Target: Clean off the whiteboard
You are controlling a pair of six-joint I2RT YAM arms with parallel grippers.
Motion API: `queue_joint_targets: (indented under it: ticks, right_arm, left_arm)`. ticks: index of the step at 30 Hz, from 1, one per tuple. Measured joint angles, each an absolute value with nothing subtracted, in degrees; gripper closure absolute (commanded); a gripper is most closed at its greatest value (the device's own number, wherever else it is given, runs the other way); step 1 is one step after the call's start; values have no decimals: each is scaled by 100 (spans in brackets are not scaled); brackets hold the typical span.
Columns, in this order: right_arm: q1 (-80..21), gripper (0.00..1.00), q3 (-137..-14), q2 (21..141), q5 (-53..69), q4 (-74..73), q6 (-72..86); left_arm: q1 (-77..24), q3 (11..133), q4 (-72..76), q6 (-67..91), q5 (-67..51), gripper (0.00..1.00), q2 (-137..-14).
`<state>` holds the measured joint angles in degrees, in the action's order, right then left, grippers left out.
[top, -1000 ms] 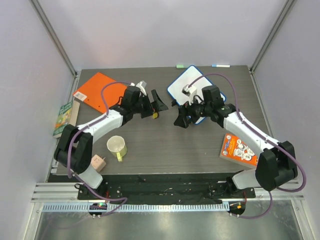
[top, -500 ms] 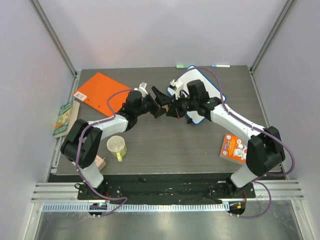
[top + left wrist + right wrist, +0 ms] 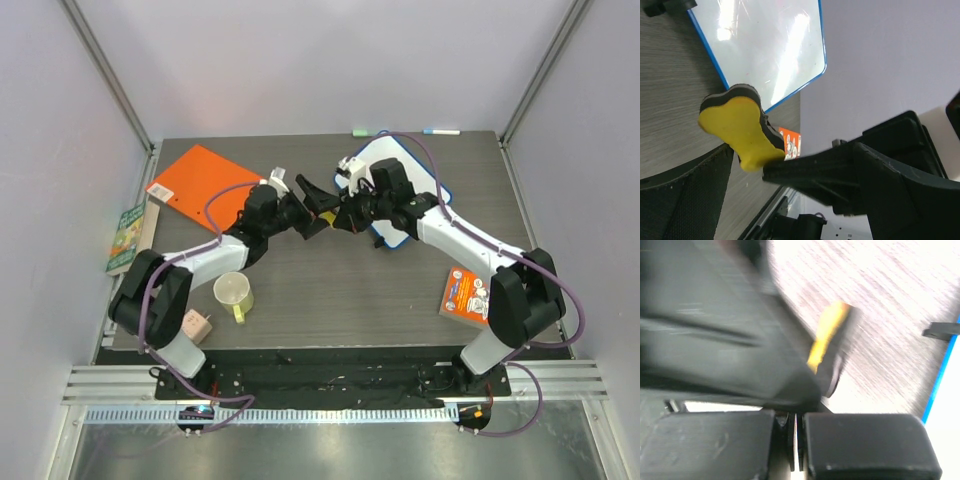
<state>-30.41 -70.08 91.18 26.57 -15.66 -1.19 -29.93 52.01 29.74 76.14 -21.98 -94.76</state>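
The whiteboard [image 3: 385,160] lies at the back right with its blue rim showing, partly under my right arm. It also fills the top of the left wrist view [image 3: 765,45]. A yellow eraser with a black felt face [image 3: 740,125] hangs off the table between the wide-set fingers of my left gripper [image 3: 318,210], touching one. My right gripper [image 3: 342,215] is shut right beside the eraser [image 3: 326,215]. In the blurred right wrist view the jaws meet with the eraser [image 3: 832,350] just past them. They do not pinch it.
An orange folder [image 3: 200,180] lies at the back left, with a green booklet [image 3: 127,235] at the left edge. A cream cup [image 3: 233,292] and a small pink block [image 3: 197,325] sit near left. An orange booklet [image 3: 472,295] lies near right. Two markers [image 3: 362,131] rest at the back edge.
Both arms swung toward the middle and met. The left gripper carried the eraser up and right. The right gripper came in open and is now shut.
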Motion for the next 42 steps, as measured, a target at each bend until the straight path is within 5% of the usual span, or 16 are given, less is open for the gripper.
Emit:
queue_joint_targets:
  ticks: [15, 23, 33, 42]
  right_arm:
    - [-3041, 98, -7057, 9474, 2425, -1496, -191]
    - [-3006, 47, -7057, 8796, 1712, -1608, -486]
    - [-1660, 29, -6879, 8068, 1605, -1684, -541]
    - [-615, 14, -6429, 7540, 1699, -1859, -539]
  left_arm:
    - [-2860, 4958, 1107, 6499, -1861, 0, -7848]
    - [-2827, 5688, -1267, 5033, -687, 0, -7793]
    - [-2799, 6294, -2875, 3675, 1011, 0, -7655]
    - [-2681, 6001, -3135, 3256, 1413, 0, -7644]
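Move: The eraser seems to cling to the lower finger of my open left hand, about 2 cm right, 1 cm back and 2 cm below that hand's centre. From my shut right fingertips the eraser sits roughly 2 cm left, 1 cm ahead and level. The whiteboard lies some 17 cm ahead, 15 cm right and 15 cm below my right hand. The mug stands about 26 cm left, 12 cm back and 14 cm below my left hand. I draw my left hand off up, back and left while my shut right fingertips, close against the eraser, dip about 2.5 cm, so the two hands part and leave the eraser. Then my left hand, still open, sinks and swings left, some 19 cm in all, rolling about 60 degrees to point down. My right hand rises, sweeps about 20 cm right towards the whiteboard and a little forward, opening and turning 30 degrees clockwise. ##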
